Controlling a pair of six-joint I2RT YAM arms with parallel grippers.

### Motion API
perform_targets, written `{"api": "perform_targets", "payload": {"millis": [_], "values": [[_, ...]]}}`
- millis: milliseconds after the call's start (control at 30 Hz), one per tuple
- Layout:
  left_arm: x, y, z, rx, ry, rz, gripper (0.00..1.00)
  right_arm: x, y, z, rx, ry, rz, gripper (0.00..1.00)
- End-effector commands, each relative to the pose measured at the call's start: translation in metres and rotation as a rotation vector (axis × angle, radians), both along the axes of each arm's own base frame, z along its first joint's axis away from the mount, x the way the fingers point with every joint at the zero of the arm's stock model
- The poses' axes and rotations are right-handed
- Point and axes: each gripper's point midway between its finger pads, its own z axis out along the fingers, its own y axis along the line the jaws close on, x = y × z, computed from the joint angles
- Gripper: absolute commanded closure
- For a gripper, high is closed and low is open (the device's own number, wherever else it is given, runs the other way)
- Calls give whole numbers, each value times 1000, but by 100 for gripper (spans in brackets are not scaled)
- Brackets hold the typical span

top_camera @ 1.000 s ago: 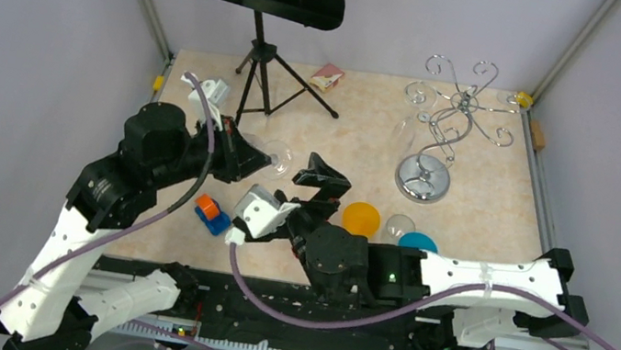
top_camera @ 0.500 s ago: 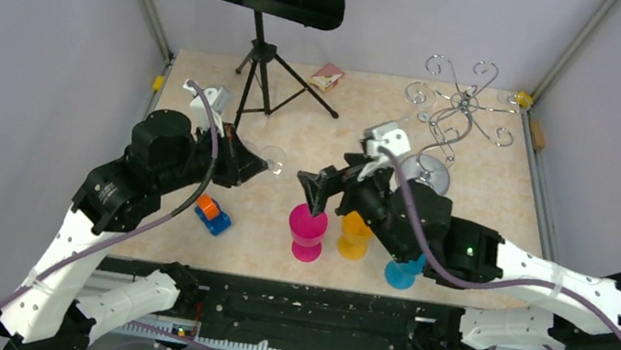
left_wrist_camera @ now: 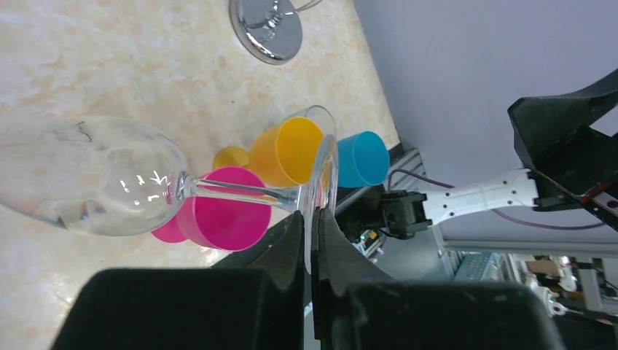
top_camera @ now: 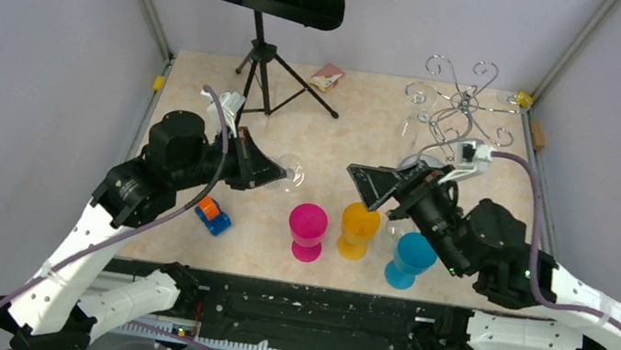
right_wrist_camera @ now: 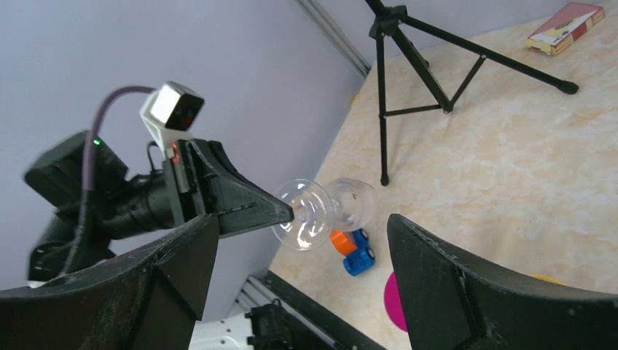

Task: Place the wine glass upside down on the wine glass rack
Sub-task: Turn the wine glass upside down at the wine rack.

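The clear wine glass (top_camera: 291, 172) hangs upside down in the air over the table's left-middle. My left gripper (top_camera: 277, 173) is shut on the rim of its foot (left_wrist_camera: 326, 164). The stem (left_wrist_camera: 240, 193) and bowl (left_wrist_camera: 87, 179) point away from the fingers. My right gripper (top_camera: 372, 184) is open and empty, a short way right of the glass and facing it. In the right wrist view the glass (right_wrist_camera: 321, 211) sits apart from the wide-spread right gripper (right_wrist_camera: 302, 222). The chrome wine glass rack (top_camera: 465, 101) stands at the back right, its round base (left_wrist_camera: 266, 29) partly behind the right arm.
Pink (top_camera: 309, 229), orange (top_camera: 358, 229) and blue (top_camera: 411, 257) cups stand in a row near the front edge. A blue-and-orange toy car (top_camera: 212, 214) lies under the left arm. The black tripod music stand (top_camera: 257, 60) and a small red box (top_camera: 327, 76) are at the back.
My right arm has swung from the front middle up and to the right, uncovering the cups and turning its open jaws toward the glass. The left arm has carried the glass slightly rightward.
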Motion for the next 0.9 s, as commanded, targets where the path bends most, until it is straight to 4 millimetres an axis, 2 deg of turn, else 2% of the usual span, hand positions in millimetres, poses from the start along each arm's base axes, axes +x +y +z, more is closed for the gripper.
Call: {"api": "perform_targets", "payload": {"millis": [0, 100, 267, 533, 867], "values": [[0, -23, 37, -167, -54, -78, 100, 1, -22, 24, 186, 24, -43, 14], [1, -35, 40, -216, -16, -118, 100, 0, -30, 28, 233, 23, -45, 14], [-1, -50, 51, -289, 18, -187, 100, 1, -45, 22, 237, 53, -78, 15], [-2, -60, 76, -423, -5, -241, 100, -1, -61, 19, 279, 70, -95, 17], [1, -75, 77, -457, 84, -289, 100, -2, -66, 13, 224, 109, -104, 18]]}}
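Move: The left hand holds the wine glass by its foot, bowl hanging below. The top of the wine glass rack, where it is bound, lies some 24 cm ahead and 36 cm to the right, about level. The glass already on the rack is roughly 25 cm ahead, 28 cm right and 11 cm lower; the yellow goblet sits 3 cm back, 20 cm right, 28 cm down. From the right hand the rack top is about 26 cm ahead, 22 cm right, 6 cm lower. Still pinching the wine glass by its foot, the left hand carries it about 7 cm right towards the rack, also rising some 4 cm, and rolls about 20 degrees, right side up, while turning slightly clockwise. The empty right hand shifts about 5 cm to the right, rising a little then sinking back, its fingers staying wide open. ##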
